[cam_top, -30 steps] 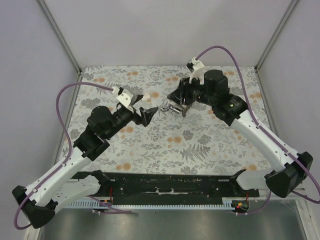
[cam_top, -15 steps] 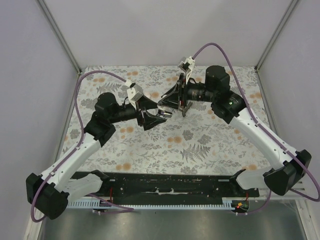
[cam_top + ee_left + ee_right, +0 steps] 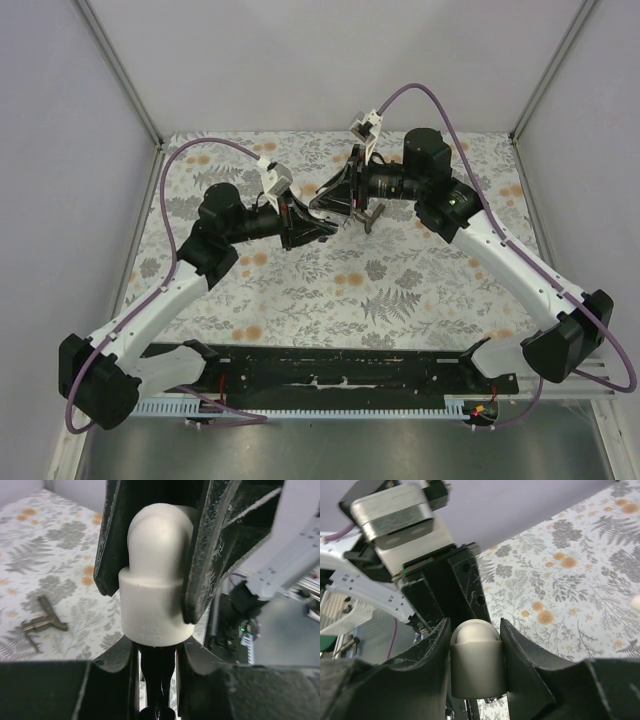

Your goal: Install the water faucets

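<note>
My right gripper is shut on a white plastic elbow fitting, held above the floral mat. A sliver of chrome water faucet shows under the fitting. In the left wrist view the same fitting sits between the right gripper's black fingers. Just below it my left gripper is shut on the faucet's dark, shiny stem. From above, the left gripper and right gripper meet tip to tip at the mat's centre. A second grey metal faucet lies on the mat.
The floral mat is enclosed by grey walls. A black rail runs along the near edge between the arm bases. A small white piece lies on the mat at the right edge of the right wrist view.
My left arm swung in to the right gripper and its jaws went from open to shut on the faucet under the fitting. The right gripper shifted slightly left, still holding the fitting.
</note>
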`<state>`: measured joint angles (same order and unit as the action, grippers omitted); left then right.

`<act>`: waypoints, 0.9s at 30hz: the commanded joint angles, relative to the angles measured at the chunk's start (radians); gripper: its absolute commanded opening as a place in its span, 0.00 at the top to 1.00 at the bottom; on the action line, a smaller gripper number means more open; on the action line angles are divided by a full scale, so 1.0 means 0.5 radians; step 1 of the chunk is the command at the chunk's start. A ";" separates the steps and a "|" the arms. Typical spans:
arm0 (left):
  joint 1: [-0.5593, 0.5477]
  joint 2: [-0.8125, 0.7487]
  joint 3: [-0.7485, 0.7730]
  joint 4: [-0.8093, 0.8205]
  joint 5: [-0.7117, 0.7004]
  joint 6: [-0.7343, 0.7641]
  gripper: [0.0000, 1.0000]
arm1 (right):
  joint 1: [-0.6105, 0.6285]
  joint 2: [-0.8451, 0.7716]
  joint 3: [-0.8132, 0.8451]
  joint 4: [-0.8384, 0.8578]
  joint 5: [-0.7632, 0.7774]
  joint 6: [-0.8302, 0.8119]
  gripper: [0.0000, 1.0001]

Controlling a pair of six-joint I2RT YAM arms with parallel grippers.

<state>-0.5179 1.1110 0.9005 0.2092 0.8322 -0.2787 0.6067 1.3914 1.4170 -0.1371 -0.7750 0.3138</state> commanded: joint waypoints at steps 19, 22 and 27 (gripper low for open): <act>-1.134 -0.331 -0.178 0.036 -2.728 0.739 0.25 | 0.094 -0.113 -0.060 -0.432 1.805 0.376 1.00; -0.865 -0.482 -0.206 -0.139 -2.132 0.607 0.21 | -0.047 -0.181 -0.113 -0.309 1.563 0.327 1.00; -0.422 -0.556 -0.224 -0.326 -1.279 0.468 0.20 | -0.137 -0.267 -0.137 -0.106 1.094 0.027 1.00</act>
<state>-0.8520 0.8375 0.8028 0.1001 -0.2291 0.0402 0.5407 1.3449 1.3312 -0.3687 -0.0254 0.4534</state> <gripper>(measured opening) 0.795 0.469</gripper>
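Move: The left hand already grips the chrome faucet, just under the white pipe elbow in the right fingers; that elbow is some 6 cm above the left hand point and about 1 cm ahead of and to the right of it. From the right hand the chrome faucet is about 6 cm below, 1 cm back and 1 cm left. On the table, roughly 33 cm below the right hand, the bronze faucet lies about 13 cm ahead and 13 cm right, the spare elbow about 20 cm ahead and 5 cm left. Working against each other, the left hand twists the gripped chrome faucet about 50 degrees counter-clockwise under the elbow while the right turns the elbow some 35 degrees clockwise, both sinking 5 cm and easing forward. The left fingers then open and back away up and left, as the right keeps its hold and carries the elbow right and forward towards above the bronze faucet, still turning clockwise. ##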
